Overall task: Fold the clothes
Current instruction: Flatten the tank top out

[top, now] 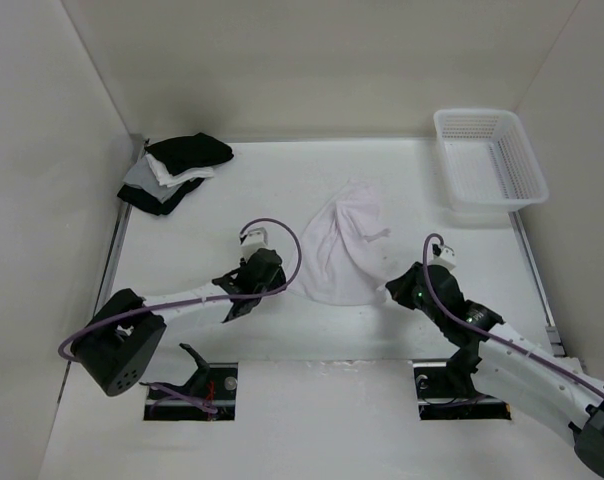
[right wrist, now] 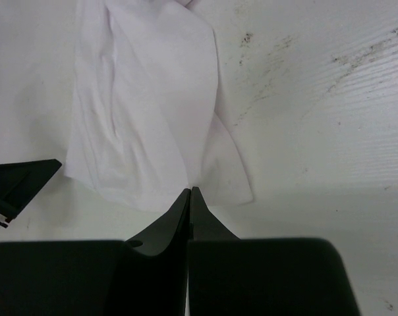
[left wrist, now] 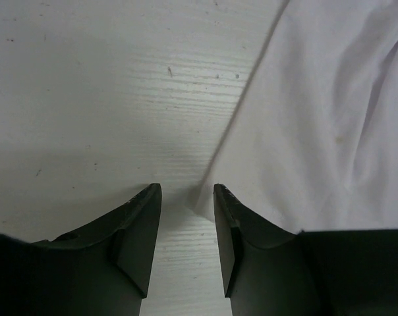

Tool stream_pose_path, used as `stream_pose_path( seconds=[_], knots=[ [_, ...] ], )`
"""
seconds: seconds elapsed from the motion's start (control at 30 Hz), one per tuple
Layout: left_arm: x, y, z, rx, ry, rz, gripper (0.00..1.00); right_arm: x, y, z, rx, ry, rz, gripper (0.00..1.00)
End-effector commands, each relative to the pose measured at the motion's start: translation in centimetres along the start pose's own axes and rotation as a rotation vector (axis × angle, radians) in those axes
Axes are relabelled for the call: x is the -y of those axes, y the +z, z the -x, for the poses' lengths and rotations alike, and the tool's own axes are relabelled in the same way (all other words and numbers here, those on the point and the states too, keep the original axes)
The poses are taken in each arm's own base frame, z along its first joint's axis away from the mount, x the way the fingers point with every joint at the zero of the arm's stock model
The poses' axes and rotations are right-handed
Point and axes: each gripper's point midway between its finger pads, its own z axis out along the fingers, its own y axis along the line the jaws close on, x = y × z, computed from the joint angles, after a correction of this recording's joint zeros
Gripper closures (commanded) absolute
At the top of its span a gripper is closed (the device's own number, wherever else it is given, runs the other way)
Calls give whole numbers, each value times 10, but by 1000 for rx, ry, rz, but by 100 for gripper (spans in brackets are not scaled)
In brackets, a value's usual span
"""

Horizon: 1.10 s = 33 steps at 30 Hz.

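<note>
The clothes, one white wrinkly T-shirt (top: 342, 245), lie bunched in the middle of the table. My right gripper (top: 392, 288) is at its near right corner. In the right wrist view the jaws (right wrist: 191, 189) are shut, and the fabric (right wrist: 146, 99) draws to a point between the tips. My left gripper (top: 280, 272) sits at the shirt's near left edge. Its jaws (left wrist: 188, 191) stand open low over the table. A corner of the shirt (left wrist: 317, 118) lies just inside the right fingertip (left wrist: 220, 194), with nothing clamped.
A pile of black, grey and white garments (top: 177, 170) sits at the back left by the wall. A white plastic basket (top: 489, 160) stands at the back right. White walls enclose the table on three sides.
</note>
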Motion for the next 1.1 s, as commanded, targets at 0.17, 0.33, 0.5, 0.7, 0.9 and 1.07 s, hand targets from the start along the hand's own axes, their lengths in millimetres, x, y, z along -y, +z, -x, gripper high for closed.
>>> stream_pose_path(
  seconds=[0.17, 0.33, 0.5, 0.7, 0.9, 1.07],
  knots=[
    [33, 1, -3, -40, -21, -177, 73, -3, 5, 3, 21, 9, 8, 100],
    [19, 2, 1, -44, -35, -140, 83, -4, 3, 6, 32, 17, 17, 100],
    [9, 0, 10, -12, -49, -103, 67, -4, 4, 4, 22, 12, 16, 100],
    [14, 4, -1, -33, -22, -112, 70, -4, 4, 4, 23, 12, 15, 100],
    [15, 6, -18, -95, 4, -126, 85, -5, 4, 5, 25, 13, 17, 99],
    [9, -2, 2, -46, -38, -125, 96, -15, 2, 13, 44, 7, 45, 100]
  ],
)
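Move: The tank top's near left hem corner is practically at my open left fingertips, about 1 cm to the right and 1 cm below; the tank top's middle is some 12 cm right and 9 cm ahead, its bunched shoulder end about 15 cm right and 19 cm ahead. My right fingers already hold the hem near its right corner, right at their tips. From them the left hem corner lies roughly 20 cm left and 4 cm lower, level front to back. I make two tries at the left hem corner: my left hand slips about 2.5 cm right, half closing, drifts back left as the fingers reopen, then goes a little over 1 cm right and 1 cm down, closing almost shut to pinch the cloth. Meanwhile my right hand keeps its hold on the hem, sinks barely 1 cm and stays there. ##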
